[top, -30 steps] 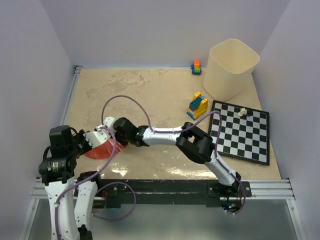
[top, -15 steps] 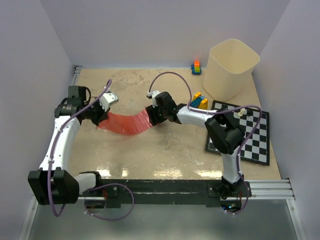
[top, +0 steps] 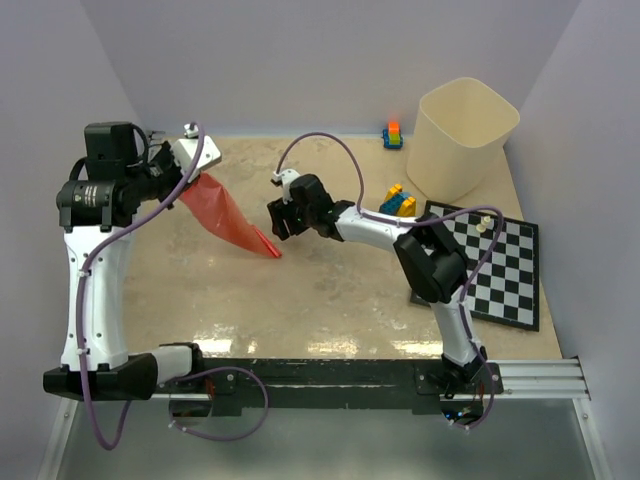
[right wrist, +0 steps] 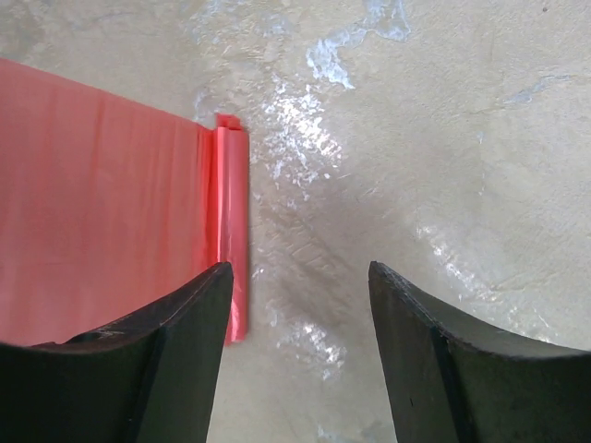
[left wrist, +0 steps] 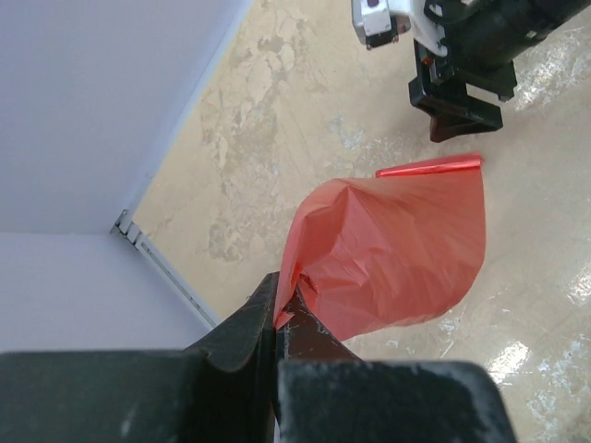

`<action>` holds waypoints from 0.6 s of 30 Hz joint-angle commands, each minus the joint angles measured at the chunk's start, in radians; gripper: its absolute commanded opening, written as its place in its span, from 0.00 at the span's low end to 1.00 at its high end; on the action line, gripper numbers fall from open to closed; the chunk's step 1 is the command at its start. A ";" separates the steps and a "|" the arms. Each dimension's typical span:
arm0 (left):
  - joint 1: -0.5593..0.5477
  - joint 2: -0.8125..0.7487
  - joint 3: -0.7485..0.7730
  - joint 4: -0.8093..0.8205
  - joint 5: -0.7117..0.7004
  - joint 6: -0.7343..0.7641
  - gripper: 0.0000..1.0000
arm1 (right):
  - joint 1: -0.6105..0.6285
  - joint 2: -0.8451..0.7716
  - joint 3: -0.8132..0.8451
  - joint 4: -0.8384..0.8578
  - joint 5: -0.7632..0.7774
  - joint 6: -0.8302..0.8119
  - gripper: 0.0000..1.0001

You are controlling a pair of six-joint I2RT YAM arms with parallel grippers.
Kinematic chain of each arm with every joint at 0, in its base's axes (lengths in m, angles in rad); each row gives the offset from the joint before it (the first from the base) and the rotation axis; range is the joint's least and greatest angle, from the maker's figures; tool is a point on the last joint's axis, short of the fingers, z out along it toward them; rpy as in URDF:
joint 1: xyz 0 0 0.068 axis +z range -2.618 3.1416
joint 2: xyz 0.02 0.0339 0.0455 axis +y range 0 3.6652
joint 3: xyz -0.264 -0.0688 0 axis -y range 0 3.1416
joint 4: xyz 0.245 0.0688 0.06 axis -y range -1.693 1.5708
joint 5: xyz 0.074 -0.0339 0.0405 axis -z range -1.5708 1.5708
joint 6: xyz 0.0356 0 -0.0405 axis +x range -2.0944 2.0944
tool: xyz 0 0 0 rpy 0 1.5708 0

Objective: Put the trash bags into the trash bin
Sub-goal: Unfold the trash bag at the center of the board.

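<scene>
A thin red trash bag [top: 225,220] hangs slanted over the left of the table, its lower folded end touching down near the middle. My left gripper [top: 182,172] is raised at the back left and shut on the bag's upper corner; in the left wrist view the jaws [left wrist: 277,318] pinch the crinkled plastic [left wrist: 397,249]. My right gripper [top: 280,222] stands open just right of the bag's lower end. In the right wrist view the folded red edge [right wrist: 226,212] lies beside its left finger, and only bare table shows between the fingertips [right wrist: 300,269]. The cream trash bin [top: 463,140] stands upright at the back right.
A black-and-white checkerboard [top: 485,265] lies at the right with small pieces [top: 483,225] on it. Yellow-and-blue toy blocks [top: 397,203] sit just left of the board and the bin. Another small block [top: 393,135] is by the back wall. Walls close in on three sides.
The right gripper has opened and let go of the bag's end. The left arm has lifted its end up and toward the back left, so the bag now hangs slanted.
</scene>
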 commanded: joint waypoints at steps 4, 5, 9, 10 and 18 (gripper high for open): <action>-0.017 0.037 0.191 -0.051 0.010 -0.023 0.00 | 0.010 0.025 0.079 0.012 0.020 -0.003 0.65; -0.017 0.037 0.213 -0.060 0.004 -0.020 0.00 | 0.013 0.027 0.080 0.014 0.021 -0.006 0.65; -0.017 0.007 0.203 -0.103 -0.083 0.018 0.00 | 0.041 0.047 0.103 0.008 0.006 -0.016 0.66; -0.017 -0.015 0.166 -0.107 -0.117 0.035 0.00 | 0.047 0.051 0.106 0.011 0.004 -0.016 0.66; -0.017 -0.323 -0.345 -0.056 -0.467 0.127 0.00 | 0.132 0.099 0.122 0.009 0.157 -0.050 0.65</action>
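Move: My right hand hangs open just short of the trash bag's free, rolled end, which lies about 5 cm back from me, 2 cm to the left and 4 cm below. The blue-yellow toy stands about 29 cm to this hand's right and 4 cm ahead; the block car is about 28 cm right and 20 cm ahead, both some 6 cm lower. From my left hand, already pinching the bag's other end, the rolled end is roughly 14 cm right, 4 cm ahead and 31 cm below. I bring my open right hand about 5 cm left and slightly back over the bag's rolled end, until that strip shows between the still-open fingers. My left hand keeps its pinch, first lifting the bag some 5 cm, then swinging it back and left while dropping about 7 cm from that height, the wrist rolling its left side up and turning counter-clockwise. ##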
